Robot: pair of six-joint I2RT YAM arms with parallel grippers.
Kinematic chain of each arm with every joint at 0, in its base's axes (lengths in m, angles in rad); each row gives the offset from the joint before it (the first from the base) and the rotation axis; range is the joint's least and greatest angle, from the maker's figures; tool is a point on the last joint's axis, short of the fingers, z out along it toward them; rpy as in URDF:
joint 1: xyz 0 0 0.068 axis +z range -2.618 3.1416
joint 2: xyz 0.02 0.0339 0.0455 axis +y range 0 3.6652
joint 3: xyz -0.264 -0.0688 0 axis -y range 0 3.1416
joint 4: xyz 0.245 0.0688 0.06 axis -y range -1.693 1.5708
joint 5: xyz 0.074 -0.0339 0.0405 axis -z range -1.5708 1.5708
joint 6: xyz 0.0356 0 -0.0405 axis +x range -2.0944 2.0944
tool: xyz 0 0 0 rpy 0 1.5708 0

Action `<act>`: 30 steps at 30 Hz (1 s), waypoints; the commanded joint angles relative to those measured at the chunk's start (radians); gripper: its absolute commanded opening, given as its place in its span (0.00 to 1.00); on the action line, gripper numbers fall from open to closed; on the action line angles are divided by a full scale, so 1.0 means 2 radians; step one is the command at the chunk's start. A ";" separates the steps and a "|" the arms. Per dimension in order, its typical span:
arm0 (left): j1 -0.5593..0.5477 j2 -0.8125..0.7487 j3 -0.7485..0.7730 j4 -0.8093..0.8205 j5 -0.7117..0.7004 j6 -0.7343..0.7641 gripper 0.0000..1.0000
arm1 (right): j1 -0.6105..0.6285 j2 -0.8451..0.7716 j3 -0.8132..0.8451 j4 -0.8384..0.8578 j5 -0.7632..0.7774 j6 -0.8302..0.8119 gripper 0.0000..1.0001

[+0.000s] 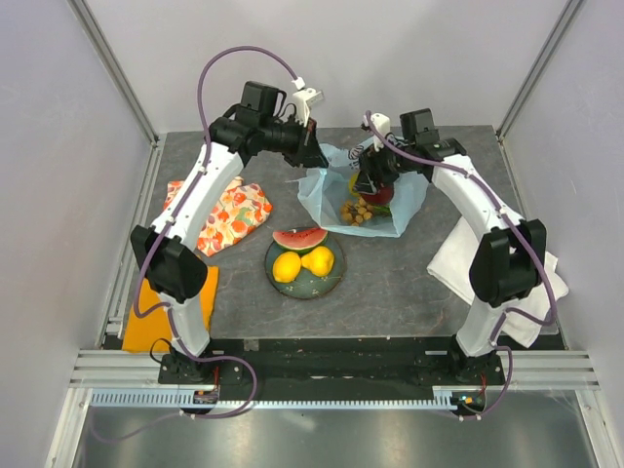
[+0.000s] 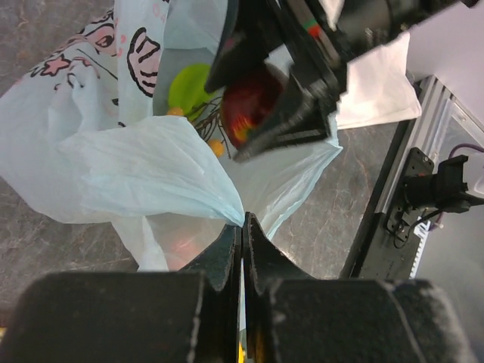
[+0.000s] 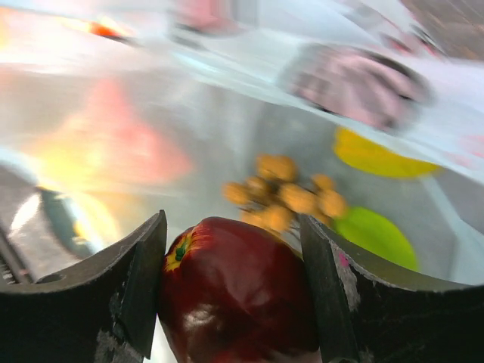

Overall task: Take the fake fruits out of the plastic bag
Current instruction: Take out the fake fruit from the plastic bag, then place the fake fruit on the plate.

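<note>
The light-blue plastic bag (image 1: 322, 195) lies open at the back of the table. My left gripper (image 2: 243, 223) is shut on a gathered fold of its rim (image 2: 144, 166). Inside the bag my right gripper (image 3: 234, 257) is shut on the dark red fruit (image 3: 238, 302), its fingers (image 3: 140, 280) pressed against both sides. The brownish grape bunch (image 3: 287, 197) and a green piece (image 3: 374, 234) lie in the bag beyond it. Two yellow lemons (image 1: 288, 266) and the watermelon slice (image 1: 299, 238) rest on the dark plate (image 1: 304, 292).
An orange-floral cloth (image 1: 229, 214) lies under the left arm, and a white cloth (image 1: 453, 258) under the right arm. An orange sheet (image 1: 151, 317) sits by the left base. Grey walls and rails enclose the table.
</note>
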 commanded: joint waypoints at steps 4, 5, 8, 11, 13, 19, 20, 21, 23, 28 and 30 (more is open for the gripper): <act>0.015 0.006 0.041 0.009 -0.024 -0.008 0.15 | 0.112 -0.099 0.000 0.008 -0.048 -0.019 0.32; 0.018 0.002 0.043 0.008 -0.025 -0.009 0.26 | 0.125 -0.116 -0.009 0.006 -0.036 -0.027 0.32; 0.032 -0.020 0.041 0.006 -0.028 -0.012 0.61 | 0.171 -0.138 -0.038 0.004 -0.020 -0.033 0.32; 0.050 -0.042 0.028 0.003 -0.016 -0.015 0.75 | 0.217 -0.155 -0.059 0.009 0.002 -0.024 0.33; 0.066 -0.071 0.015 0.001 -0.013 -0.015 0.75 | 0.250 -0.158 -0.070 0.010 0.016 -0.024 0.33; 0.104 -0.183 -0.053 -0.004 -0.006 -0.022 0.75 | 0.334 -0.121 -0.098 0.006 0.060 -0.049 0.33; 0.108 -0.198 -0.069 -0.008 -0.011 -0.021 0.75 | 0.341 -0.102 -0.102 0.013 0.064 -0.048 0.33; 0.110 -0.212 -0.077 -0.009 -0.012 -0.020 0.75 | 0.347 -0.092 -0.105 0.021 0.066 -0.043 0.33; 0.118 -0.252 -0.104 -0.009 -0.014 -0.006 0.75 | 0.352 -0.068 -0.111 0.050 0.078 -0.034 0.32; 0.148 -0.306 -0.141 -0.016 -0.012 -0.003 0.75 | 0.366 -0.022 -0.119 0.090 0.097 -0.045 0.32; 0.157 -0.323 -0.148 -0.022 -0.009 -0.002 0.75 | 0.371 -0.006 -0.128 0.098 0.104 -0.053 0.32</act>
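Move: The plate, where the held red fruit is going, lies about 19 cm back, 20 cm to the left and 18 cm below the right hand. On it, the watermelon slice is some 12 cm back and 22 cm left of that hand, and the left lemon 20 cm back and 26 cm left. The left hand still pinches the bag's rim, with the plate about 25 cm back, 4 cm left and 28 cm below it. Right hand arcs the red fruit 30 cm back-left over the plate as left opens, leaving the bag up-left. ##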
